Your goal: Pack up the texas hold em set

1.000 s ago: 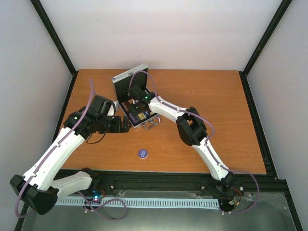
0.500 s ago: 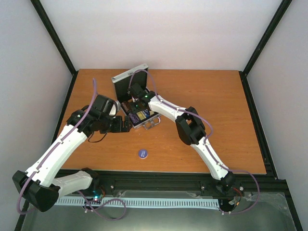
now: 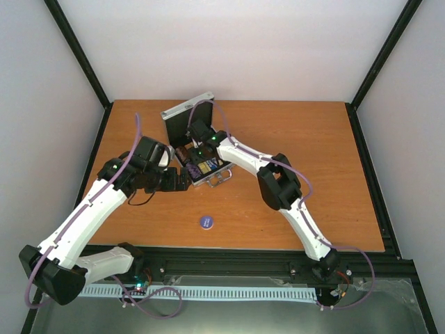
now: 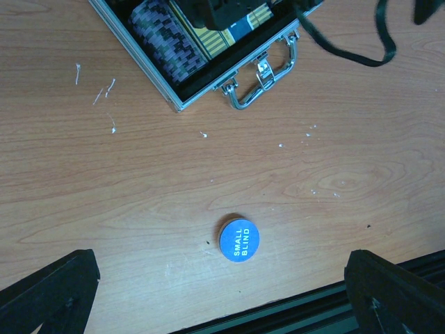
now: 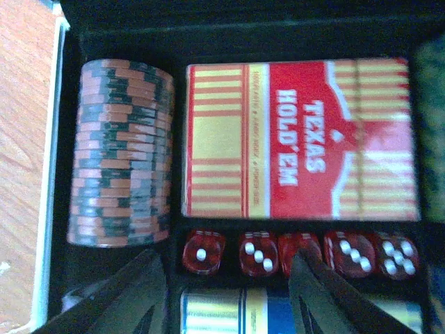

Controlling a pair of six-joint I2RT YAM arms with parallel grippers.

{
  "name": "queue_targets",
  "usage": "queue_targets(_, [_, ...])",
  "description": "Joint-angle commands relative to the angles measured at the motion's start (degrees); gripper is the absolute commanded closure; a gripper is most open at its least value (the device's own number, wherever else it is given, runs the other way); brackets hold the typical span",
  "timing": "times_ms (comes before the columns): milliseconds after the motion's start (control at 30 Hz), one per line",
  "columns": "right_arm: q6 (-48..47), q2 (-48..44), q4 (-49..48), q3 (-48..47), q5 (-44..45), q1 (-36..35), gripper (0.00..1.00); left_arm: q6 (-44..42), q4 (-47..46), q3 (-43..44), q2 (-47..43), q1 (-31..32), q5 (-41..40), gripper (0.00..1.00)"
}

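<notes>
The small silver case (image 3: 217, 174) lies open at the table's back left, its lid (image 3: 182, 115) upright. My right gripper (image 5: 226, 285) hangs low inside it, open, its fingers (image 5: 122, 299) apart over a row of red dice (image 5: 205, 252). Beside them sit a chip stack (image 5: 122, 153), a red card box (image 5: 299, 139) and a blue-yellow box (image 5: 236, 309). The blue disc (image 4: 239, 240), marked SMALL BLIND, lies on the bare table in front of the case (image 4: 174, 104). My left gripper (image 4: 221, 278) hovers wide open beside the case, holding nothing.
The case handle (image 4: 261, 76) points toward the near edge. The right arm's purple cable (image 3: 285, 167) loops above the case. A black frame rail (image 3: 243, 257) runs along the table's near edge, just past the disc.
The left arm has barely moved. The right arm stays over the open case, its elbow shifting slightly right. The disc has not moved.
</notes>
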State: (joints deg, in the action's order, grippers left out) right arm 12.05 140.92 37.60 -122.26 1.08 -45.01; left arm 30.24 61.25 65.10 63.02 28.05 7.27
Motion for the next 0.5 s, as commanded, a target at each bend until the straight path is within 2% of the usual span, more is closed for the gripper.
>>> queue_targets(0, [0.06,-8.18,1.17,2.66,0.70,-0.04,0.42,-0.30,-0.92,2.83,-0.27,-0.37,0.31,0.00])
queue_targets(67, [0.15,-11.44,2.36,5.48,1.52,-0.45,0.26,-0.42,-0.74,3.65,-0.20,-0.37,0.68,0.00])
queue_targets(133, [0.36,-14.97,3.15,9.51,1.97,-0.90,0.03,-0.53,-0.26,4.67,0.04,-0.37,0.95,0.00])
queue_targets(167, [0.69,-16.71,3.44,11.93,2.28,-1.28,0.00,-0.53,-0.19,5.29,0.20,-0.32,1.22,0.00])
queue_targets(333, [3.02,-25.23,7.11,23.96,2.75,-3.98,0.00,0.26,0.37,9.54,0.15,-0.37,2.82,0.00])
queue_targets(467, [4.93,-31.37,8.80,34.56,2.83,-9.11,0.00,0.95,1.06,12.00,-1.35,-0.37,2.51,0.00])
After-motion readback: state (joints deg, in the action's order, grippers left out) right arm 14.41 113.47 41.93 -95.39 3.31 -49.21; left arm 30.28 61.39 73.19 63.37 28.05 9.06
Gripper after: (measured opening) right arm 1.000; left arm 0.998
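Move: The small blind button lies on the bare table about 24 cm back of my right hand and some 4 cm to its right, around 3 cm lower. In the open case, the row of red dice sits about 2 cm ahead and 2 cm right of that hand, the blue card deck 3 cm back and 4 cm right, and the case handle roughly 8 cm back and 8 cm right. From my left hand the button is about 4 cm back, 7 cm right and 18 cm below. With the dice already in their slot, I lift my right hand up out of the case, rising about 8 cm, and swing it back some 10 cm and to the right about 6 cm, over the front edge of the case towards the small blind button. Its half-open fingers spread wide as it goes. My empty left hand, wide open, rises about 5 cm. ##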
